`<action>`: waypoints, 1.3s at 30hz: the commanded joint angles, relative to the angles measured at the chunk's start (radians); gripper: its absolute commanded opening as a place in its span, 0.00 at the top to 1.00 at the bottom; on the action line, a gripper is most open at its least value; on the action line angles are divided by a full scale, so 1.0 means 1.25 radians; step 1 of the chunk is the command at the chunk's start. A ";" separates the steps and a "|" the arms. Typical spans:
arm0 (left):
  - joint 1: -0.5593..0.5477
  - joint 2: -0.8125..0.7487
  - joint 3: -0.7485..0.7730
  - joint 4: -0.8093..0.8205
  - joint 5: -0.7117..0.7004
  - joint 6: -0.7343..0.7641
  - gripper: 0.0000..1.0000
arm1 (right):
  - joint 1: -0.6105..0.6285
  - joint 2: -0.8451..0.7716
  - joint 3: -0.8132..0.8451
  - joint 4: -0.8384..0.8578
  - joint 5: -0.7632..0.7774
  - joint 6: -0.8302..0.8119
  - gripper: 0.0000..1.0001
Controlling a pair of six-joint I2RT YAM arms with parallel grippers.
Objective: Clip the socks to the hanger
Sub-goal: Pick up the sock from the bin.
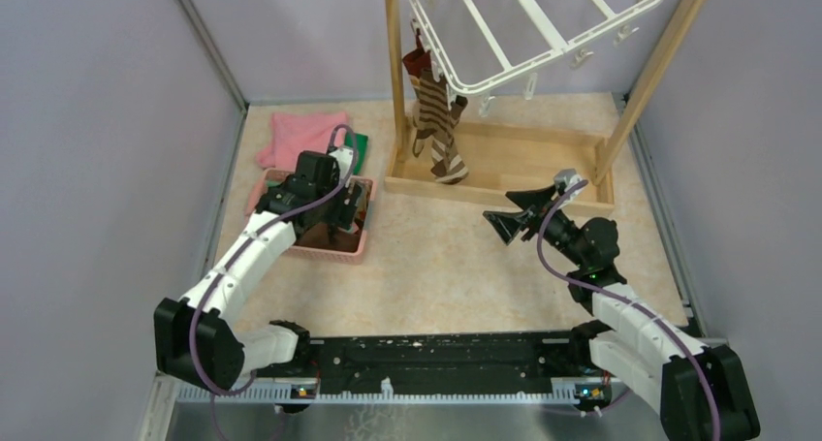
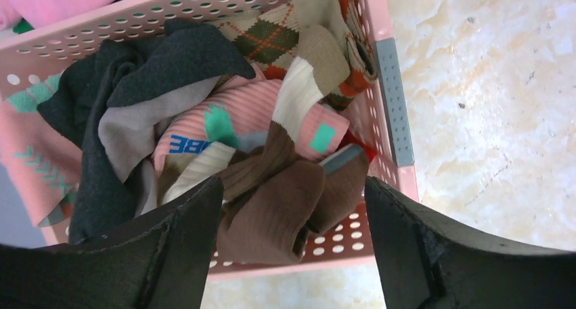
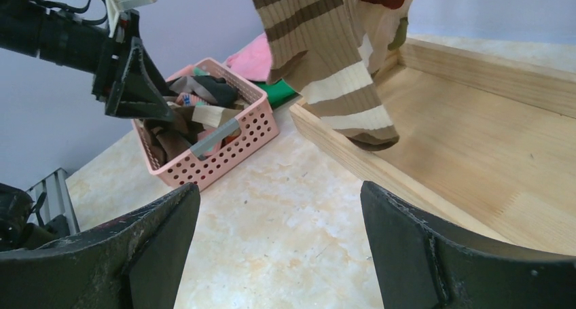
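Note:
The white hanger (image 1: 543, 34) hangs from the wooden frame at the back. From its left edge dangle striped socks (image 1: 436, 121), and a brown-and-cream one (image 3: 333, 58) shows close up in the right wrist view. More socks fill the pink basket (image 1: 330, 252). A dark brown sock (image 2: 272, 214) lies on top by the basket's near wall. My left gripper (image 2: 292, 187) hovers over that sock, open, with a finger on either side and neither touching it. My right gripper (image 1: 504, 223) is open and empty above the table, just in front of the wooden base.
The wooden frame's base tray (image 1: 523, 160) and its two posts (image 1: 395, 73) stand at the back centre. A pink cloth (image 1: 296, 136) and a green cloth (image 1: 361, 142) lie behind the basket. Purple walls close in both sides.

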 commanded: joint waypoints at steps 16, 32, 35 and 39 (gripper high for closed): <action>0.037 0.176 0.002 0.196 0.156 -0.121 0.37 | 0.007 -0.019 -0.019 0.080 -0.024 0.025 0.12; 0.027 0.182 0.072 0.096 0.171 0.375 0.40 | 0.007 -0.015 -0.020 0.083 -0.028 0.025 0.12; 0.027 0.239 0.099 0.068 0.149 0.373 0.57 | 0.007 -0.015 -0.020 0.081 -0.030 0.025 0.12; 0.025 0.310 0.140 0.039 0.141 0.351 0.56 | 0.007 -0.012 -0.018 0.078 -0.033 0.025 0.12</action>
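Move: The free end of the cream-banded brown sock lies about 7 cm ahead of the open left hand, 3 cm to its right and 7 cm below. The checked sock lies some 3 cm beyond that end and 4 cm left of it; the black sock is roughly level with it and 13 cm to its left, while the bin's taped right wall stands 5 cm to its right and 2 cm nearer. From the right hand, the sock end is about 33 cm left, 8 cm ahead and 13 cm lower. The left fingertips come to straddle the cream-banded brown sock, half closing around it; a firm pinch can't be seen yet. The hand works forward about 5 cm and slightly right, dips, rises some 4 cm while beginning a clockwise turn of about 20 degrees, then sinks 3 cm again. ##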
